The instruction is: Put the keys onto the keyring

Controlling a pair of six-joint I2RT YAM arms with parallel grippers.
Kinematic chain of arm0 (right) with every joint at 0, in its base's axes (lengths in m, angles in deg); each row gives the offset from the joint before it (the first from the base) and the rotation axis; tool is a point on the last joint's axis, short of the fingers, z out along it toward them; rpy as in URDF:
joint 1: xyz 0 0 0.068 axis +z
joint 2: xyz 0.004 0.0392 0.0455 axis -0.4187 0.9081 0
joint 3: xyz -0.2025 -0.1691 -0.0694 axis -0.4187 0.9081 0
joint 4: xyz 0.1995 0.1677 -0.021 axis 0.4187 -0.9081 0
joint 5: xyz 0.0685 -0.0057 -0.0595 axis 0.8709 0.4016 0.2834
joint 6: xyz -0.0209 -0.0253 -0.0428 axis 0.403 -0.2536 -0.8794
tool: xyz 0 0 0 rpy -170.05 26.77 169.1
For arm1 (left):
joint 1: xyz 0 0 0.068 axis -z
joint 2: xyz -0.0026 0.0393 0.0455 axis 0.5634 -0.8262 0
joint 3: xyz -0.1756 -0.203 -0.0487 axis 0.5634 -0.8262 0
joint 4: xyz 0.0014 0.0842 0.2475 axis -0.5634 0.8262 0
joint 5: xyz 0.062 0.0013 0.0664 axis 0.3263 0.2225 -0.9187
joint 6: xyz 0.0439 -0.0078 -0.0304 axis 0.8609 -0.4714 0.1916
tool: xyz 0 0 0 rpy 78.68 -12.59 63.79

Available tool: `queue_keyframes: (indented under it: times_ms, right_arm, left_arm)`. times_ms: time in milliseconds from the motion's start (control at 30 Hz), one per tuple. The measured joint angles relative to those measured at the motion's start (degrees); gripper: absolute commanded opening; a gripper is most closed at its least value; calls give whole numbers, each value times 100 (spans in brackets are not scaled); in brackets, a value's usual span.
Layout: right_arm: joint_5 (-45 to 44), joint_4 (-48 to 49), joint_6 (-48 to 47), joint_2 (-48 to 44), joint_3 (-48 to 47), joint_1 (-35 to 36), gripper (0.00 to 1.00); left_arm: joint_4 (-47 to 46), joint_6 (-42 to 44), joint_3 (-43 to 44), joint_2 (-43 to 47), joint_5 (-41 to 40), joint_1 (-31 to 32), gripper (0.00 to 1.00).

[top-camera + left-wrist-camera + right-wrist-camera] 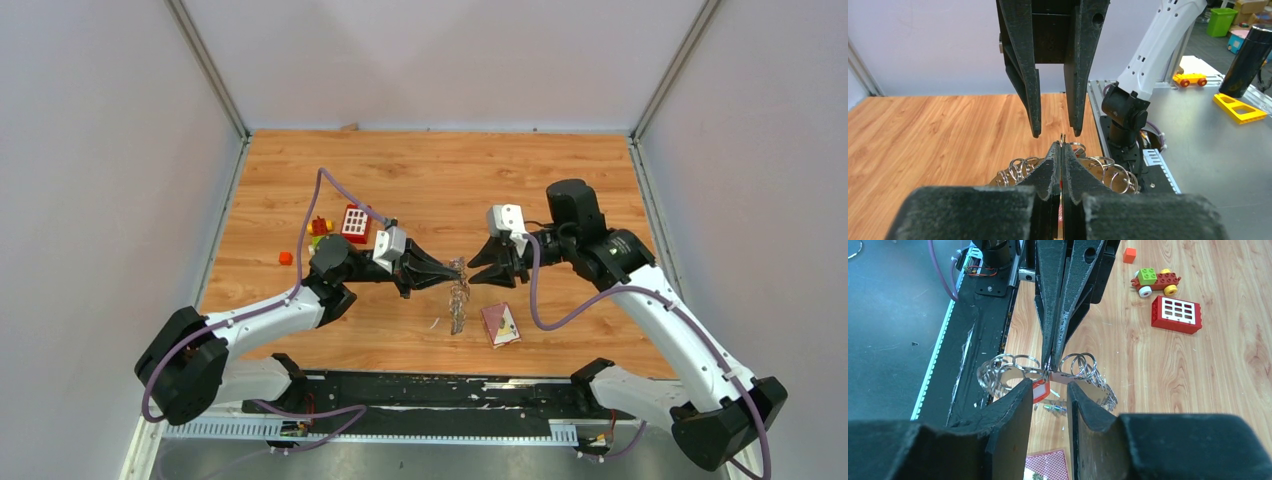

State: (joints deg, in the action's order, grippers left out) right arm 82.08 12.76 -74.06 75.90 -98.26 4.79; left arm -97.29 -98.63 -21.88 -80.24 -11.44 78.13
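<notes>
My left gripper [452, 270] is shut on the rim of the keyring [459, 300], a grey metal ring fringed with small wire loops, and holds it above the table. In the left wrist view the jaws [1062, 145] pinch the rim with the loops [1018, 169] spread to both sides. A key with a red tag [1040, 390] hangs from the keyring [998, 374] right at the grip. My right gripper [1048, 392] faces it, open, with the red tag just past its left fingertip. Another small key [1055, 408] lies on the wood below.
A maroon patterned card [500, 325] lies on the table under the right gripper. At the left stand a red block with white squares [355, 223], a small toy car [320, 228] and an orange cube [285, 258]. The black base rail [430, 390] runs along the near edge.
</notes>
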Motion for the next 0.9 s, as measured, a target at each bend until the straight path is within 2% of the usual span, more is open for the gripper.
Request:
queue_keyframes:
  times_ms: [567, 700, 867, 900]
  right_arm:
    - [0, 234, 94, 199, 94, 179, 24]
    - [2, 271, 129, 199, 94, 186, 17]
    - [2, 275, 192, 199, 103, 188, 1]
    - [4, 275, 201, 199, 109, 188, 0]
  left_arm:
    - [33, 0, 0, 0, -76, 0, 0]
    - [39, 4, 0, 0, -92, 0, 0]
    - [76, 9, 0, 0, -107, 0, 0]
    - [81, 9, 0, 0, -120, -2, 0]
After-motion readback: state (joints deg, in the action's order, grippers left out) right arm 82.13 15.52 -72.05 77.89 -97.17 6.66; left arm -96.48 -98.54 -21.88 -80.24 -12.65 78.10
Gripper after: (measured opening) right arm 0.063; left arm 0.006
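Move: Just off the right fingertips, about 2 cm to their left and 1 cm lower, is the small steel ring that the left fingers keep pinched; it pokes out about 1 cm to the left hand's right, level with it. From the right hand, the large keyring disc hangs some 6 cm below and 2 cm left, and a red-tagged key about 3 cm left, 1 cm back and 4 cm below. The card box lies on the table roughly 8 cm right, 3 cm back and 27 cm below. Easing about 1 cm to its left and then about 1 cm down, the right hand brings its parted fingers around the exposed part of the small ring, tip to tip with the left gripper. Its fingers narrow slowly on the way, then, with the hand at a standstill, shut and pinch the ring. The left hand stays put and keeps its closed grip. ##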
